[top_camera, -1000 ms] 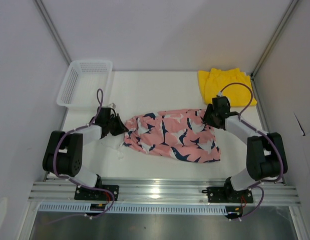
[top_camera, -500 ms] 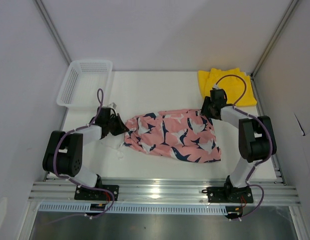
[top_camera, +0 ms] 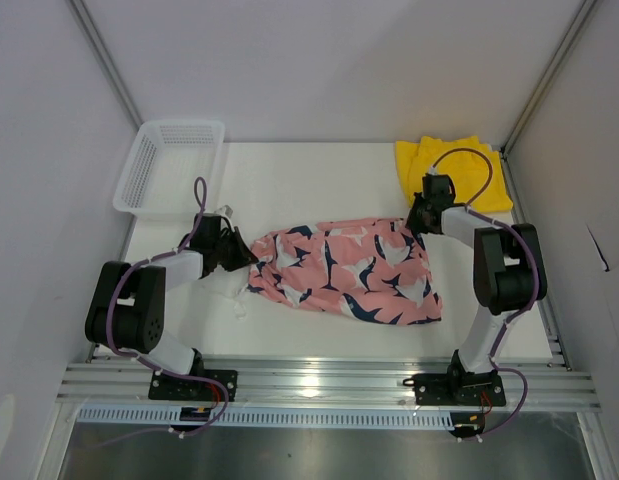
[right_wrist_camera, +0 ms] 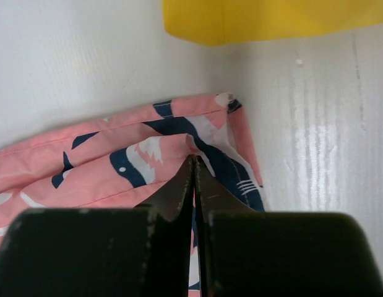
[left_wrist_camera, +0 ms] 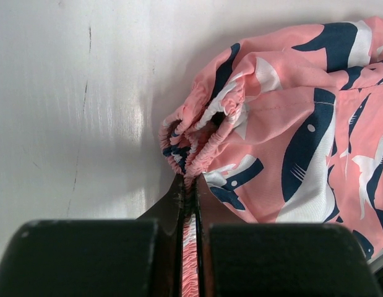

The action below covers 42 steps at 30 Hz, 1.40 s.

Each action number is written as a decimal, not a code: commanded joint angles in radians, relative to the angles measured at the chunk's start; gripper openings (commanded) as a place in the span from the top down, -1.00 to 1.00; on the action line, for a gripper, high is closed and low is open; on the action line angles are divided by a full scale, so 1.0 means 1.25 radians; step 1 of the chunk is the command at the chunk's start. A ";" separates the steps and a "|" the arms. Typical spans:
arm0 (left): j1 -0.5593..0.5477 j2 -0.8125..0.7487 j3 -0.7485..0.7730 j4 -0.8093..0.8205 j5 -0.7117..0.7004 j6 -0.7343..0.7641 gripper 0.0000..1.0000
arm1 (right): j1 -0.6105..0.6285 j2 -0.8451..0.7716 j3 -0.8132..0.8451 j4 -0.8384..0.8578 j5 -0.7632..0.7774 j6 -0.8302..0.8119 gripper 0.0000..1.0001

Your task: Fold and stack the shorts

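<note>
The pink shorts (top_camera: 344,270) with a navy-and-white print lie spread across the middle of the table. My left gripper (top_camera: 239,248) is shut on their gathered waistband (left_wrist_camera: 191,148) at the left end; pink elastic shows between its fingers (left_wrist_camera: 172,204). My right gripper (top_camera: 417,222) is shut on the upper right corner of the pink shorts (right_wrist_camera: 197,145), with cloth pinched between its fingertips. The yellow shorts (top_camera: 451,172) lie folded at the back right, just beyond the right gripper, and show as a yellow edge (right_wrist_camera: 271,18) in the right wrist view.
A white mesh basket (top_camera: 169,165) stands at the back left corner of the table. Metal frame posts run along both sides. A rail (top_camera: 329,385) crosses the near edge by the arm bases.
The right gripper has moved up to the pink shorts' upper right corner and shut on the cloth. The left gripper has held its grip on the waistband.
</note>
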 commanded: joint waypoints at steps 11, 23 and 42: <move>0.015 0.001 -0.027 0.045 0.043 0.012 1.00 | -0.104 0.001 0.039 0.019 -0.082 0.061 1.00; 0.018 0.009 -0.026 0.046 0.051 0.012 1.00 | -0.104 -0.046 -0.069 0.175 -0.246 0.024 0.21; 0.018 0.008 -0.026 0.046 0.052 0.012 1.00 | -0.162 -0.130 -0.201 0.329 -0.295 0.072 0.19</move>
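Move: The far right corner of the pink patterned shorts lies just ahead of the right hand: about 2 cm farther out, 2 cm to its right and 2 cm below. The yellow shorts are some 13 cm ahead and 12 cm to the right. The middle of the pink shorts is about 13 cm back and 18 cm to the left. From the left hand, which holds the bunched waistband, that corner is roughly 11 cm ahead and 43 cm to the right. Swing the shut right fingers about 5 cm to the right at the shorts' far right corner, then open them to a bit over a third while sweeping back left almost as far and rolling the left side up some 15 degrees. Finish by backing off right and about 2 cm up, fingers still open. Keep the left gripper still, pinching the waistband. ##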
